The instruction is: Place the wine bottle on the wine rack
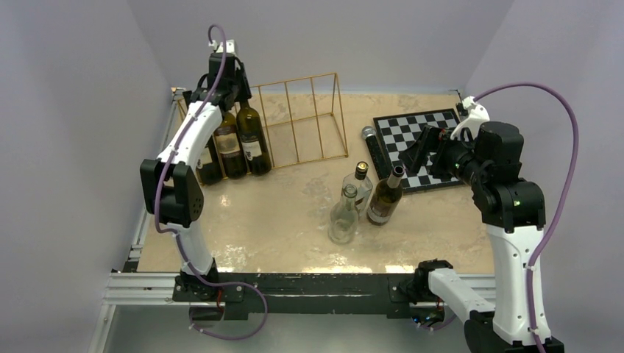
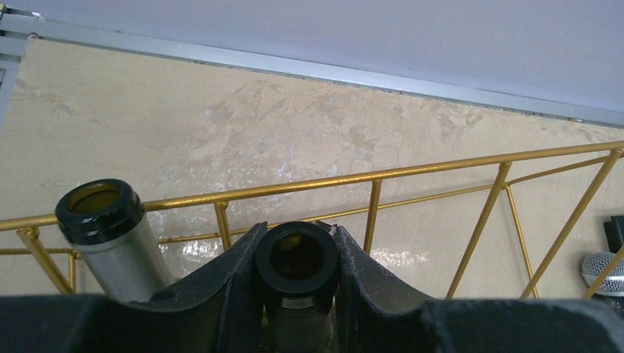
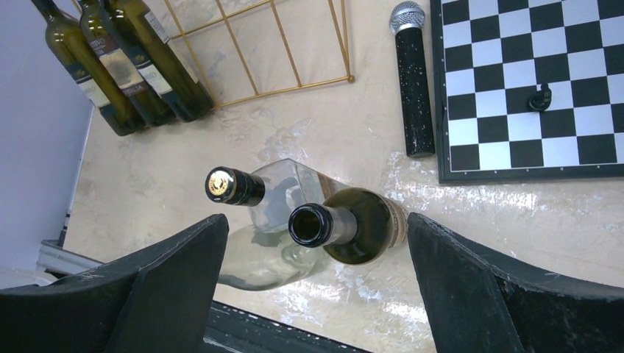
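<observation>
The gold wire wine rack point(image 1: 298, 121) stands at the back left, and three dark wine bottles lean in its left slots. My left gripper point(image 1: 228, 88) is shut on the neck of the rightmost of these bottles point(image 1: 252, 140). In the left wrist view the fingers clamp that bottle's open mouth point(image 2: 297, 257), with a rack bar point(image 2: 383, 174) behind it and a grey-necked bottle point(image 2: 99, 217) to the left. Another dark wine bottle point(image 1: 386, 197) stands open-mouthed mid-table. My right gripper point(image 3: 316, 220) hangs open above its mouth point(image 3: 310, 224) without touching it.
Two clear glass bottles point(image 1: 344, 215) point(image 1: 360, 182) stand against the mid-table wine bottle's left side. A black-and-white chessboard point(image 1: 423, 140) lies at the back right with a small dark piece point(image 3: 541, 97) on it. A microphone point(image 3: 412, 81) lies along its left edge.
</observation>
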Robot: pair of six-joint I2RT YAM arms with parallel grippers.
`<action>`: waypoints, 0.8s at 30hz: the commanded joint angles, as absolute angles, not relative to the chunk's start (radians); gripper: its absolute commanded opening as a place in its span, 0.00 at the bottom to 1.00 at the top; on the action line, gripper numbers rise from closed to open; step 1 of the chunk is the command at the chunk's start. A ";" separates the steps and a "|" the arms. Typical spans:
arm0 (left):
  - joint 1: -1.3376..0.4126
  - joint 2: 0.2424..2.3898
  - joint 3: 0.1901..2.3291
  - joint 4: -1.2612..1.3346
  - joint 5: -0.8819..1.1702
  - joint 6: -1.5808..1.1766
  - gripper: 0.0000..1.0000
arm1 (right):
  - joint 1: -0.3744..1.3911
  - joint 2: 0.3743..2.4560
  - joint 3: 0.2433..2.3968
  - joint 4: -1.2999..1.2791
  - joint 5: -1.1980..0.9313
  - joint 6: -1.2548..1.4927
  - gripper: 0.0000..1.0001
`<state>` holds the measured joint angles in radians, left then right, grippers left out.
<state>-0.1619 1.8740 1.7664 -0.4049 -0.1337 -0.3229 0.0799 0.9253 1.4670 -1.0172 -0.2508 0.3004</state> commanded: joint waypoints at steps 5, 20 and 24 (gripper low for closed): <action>-0.163 1.945 1.777 -0.513 -0.079 -0.327 0.24 | 0.078 0.909 1.483 -1.012 -0.224 0.278 0.97; -0.163 1.957 1.771 -0.546 -0.081 -0.334 0.58 | 0.077 0.893 1.459 -1.011 -0.226 0.287 0.97; -0.163 1.924 1.767 -0.544 -0.083 -0.331 0.66 | 0.078 0.885 1.453 -1.011 -0.227 0.291 0.97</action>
<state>-0.1604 1.9621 1.7794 -0.4835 -0.0868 -0.3309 0.0799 0.8993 1.4635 -1.0256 -0.2436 0.2943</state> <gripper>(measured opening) 0.616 0.971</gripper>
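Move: The left hand already holds the third wine bottle just under its mouth; the bottle's middle is about 5 cm back, 12 cm below and 1 cm to the right. Its resting spot on the rack's top rail is some 3 cm ahead and 2 cm below. The second bottle's middle lies about 5 cm back, 5 cm left, the first bottle's 5 cm back, 12 cm left, both 12 cm below. From the right hand, that rail spot is roughly 30 cm ahead, 38 cm left and 14 cm below. Forward by just over 1 cm and slightly down, the left hand eases the held neck the last bit towards the rack's top rail. The fingers then open and let go of it as the hand drops about 5 cm along the neck, drawing back a centimetre or two and tipping down some 10 degrees. ##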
